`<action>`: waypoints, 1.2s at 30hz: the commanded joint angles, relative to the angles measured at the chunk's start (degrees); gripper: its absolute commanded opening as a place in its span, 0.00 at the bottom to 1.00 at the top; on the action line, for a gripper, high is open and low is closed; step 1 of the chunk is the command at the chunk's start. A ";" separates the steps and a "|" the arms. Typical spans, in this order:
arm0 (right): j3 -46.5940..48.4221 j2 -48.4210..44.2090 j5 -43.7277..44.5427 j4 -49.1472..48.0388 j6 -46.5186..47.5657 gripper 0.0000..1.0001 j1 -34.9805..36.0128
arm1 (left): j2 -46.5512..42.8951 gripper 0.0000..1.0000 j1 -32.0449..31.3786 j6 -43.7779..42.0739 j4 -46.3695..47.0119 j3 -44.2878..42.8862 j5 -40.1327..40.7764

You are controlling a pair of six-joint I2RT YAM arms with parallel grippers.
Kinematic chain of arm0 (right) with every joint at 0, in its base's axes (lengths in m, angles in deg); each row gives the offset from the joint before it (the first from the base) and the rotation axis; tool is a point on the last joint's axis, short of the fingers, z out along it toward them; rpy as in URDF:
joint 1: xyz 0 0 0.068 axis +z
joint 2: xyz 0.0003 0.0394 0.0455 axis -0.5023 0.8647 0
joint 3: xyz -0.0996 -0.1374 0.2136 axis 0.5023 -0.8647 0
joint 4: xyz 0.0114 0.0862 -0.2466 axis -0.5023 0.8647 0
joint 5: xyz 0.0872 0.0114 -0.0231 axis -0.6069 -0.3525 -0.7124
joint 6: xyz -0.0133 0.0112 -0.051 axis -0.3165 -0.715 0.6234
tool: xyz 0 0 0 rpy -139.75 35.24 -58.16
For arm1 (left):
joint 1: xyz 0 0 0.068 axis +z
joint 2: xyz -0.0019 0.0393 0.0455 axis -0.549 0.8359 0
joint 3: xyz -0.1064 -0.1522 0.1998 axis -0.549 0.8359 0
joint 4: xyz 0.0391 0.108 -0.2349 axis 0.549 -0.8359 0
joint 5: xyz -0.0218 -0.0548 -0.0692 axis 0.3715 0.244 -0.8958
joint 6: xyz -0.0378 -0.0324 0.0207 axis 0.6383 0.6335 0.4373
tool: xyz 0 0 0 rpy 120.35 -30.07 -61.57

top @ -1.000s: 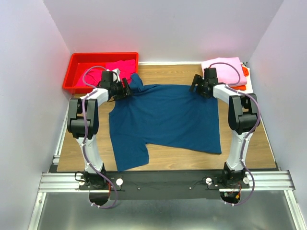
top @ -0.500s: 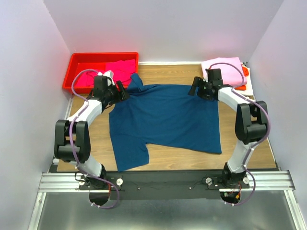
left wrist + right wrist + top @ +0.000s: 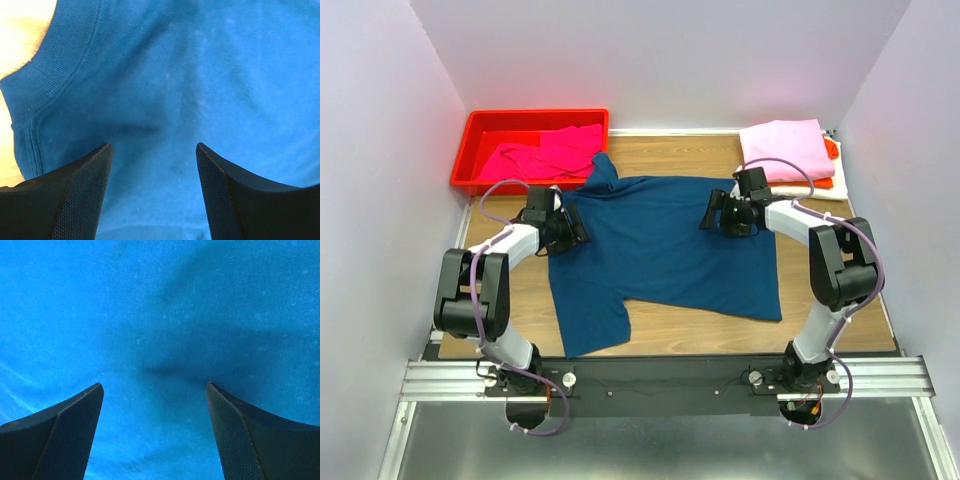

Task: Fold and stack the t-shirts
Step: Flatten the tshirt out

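A dark navy t-shirt point(image 3: 665, 250) lies spread flat on the wooden table, its neck toward the far left. My left gripper point(image 3: 574, 230) hovers open just above its left shoulder; the left wrist view shows the ribbed collar point(image 3: 55, 65) ahead of the left gripper point(image 3: 152, 147), nothing between the fingers. My right gripper point(image 3: 712, 214) stands open low over the shirt's far right part, and the right gripper point(image 3: 155, 386) has only navy t-shirt cloth point(image 3: 160, 315) under it. A magenta t-shirt point(image 3: 555, 152) lies crumpled in the red bin. A folded light pink t-shirt point(image 3: 788, 148) tops a stack with an orange one point(image 3: 832, 150).
The red plastic bin point(image 3: 480, 130) sits at the back left corner. The folded stack occupies the back right corner beside the wall. White walls close the table in on three sides. Bare wood point(image 3: 840, 310) shows to the right of the navy shirt.
Both grippers have come back from the shirt's far edge and moved low over the cloth, the left toward the shoulder, the right inward. Both stay open; the shirt has not moved.
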 commanded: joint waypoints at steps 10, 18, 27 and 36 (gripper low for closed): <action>5.96 9.10 4.60 1.36 -4.16 0.89 -0.05 | 13.16 0.76 0.09 -0.48 6.43 -6.65 0.40; 15.98 16.57 10.14 1.80 -3.55 0.89 -0.14 | 20.89 0.76 0.18 -2.50 5.29 -20.53 0.58; 24.77 19.48 7.69 2.85 -0.04 0.89 -0.14 | 21.09 0.76 0.26 -7.51 5.98 -26.35 -0.30; 21.27 11.76 4.08 3.47 5.33 0.89 0.92 | 11.34 0.77 0.09 -7.25 9.06 -17.23 -1.53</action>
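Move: The blue t-shirt lies spread beneath both hands, its surface about 1 cm below them; its middle is some 26 cm right and 4 cm back of the left hand, and about 13 cm left and 9 cm back of the right hand. The red bin's middle is about 22 cm ahead and 14 cm left of the left hand. The pink folded stack is roughly 16 cm ahead and 23 cm right of the right hand. The t-shirt is pushed forward across the table by both open grippers, fingertips on the cloth: the left hand dips slightly, then slides about 13 cm out towards the red bin, the right slightly later about 11 cm alongside it, nearly level. Both wrists tip the fingers a little outward; at the end the left eases back 1 cm and rises 2–3 cm, while the right stays low. ##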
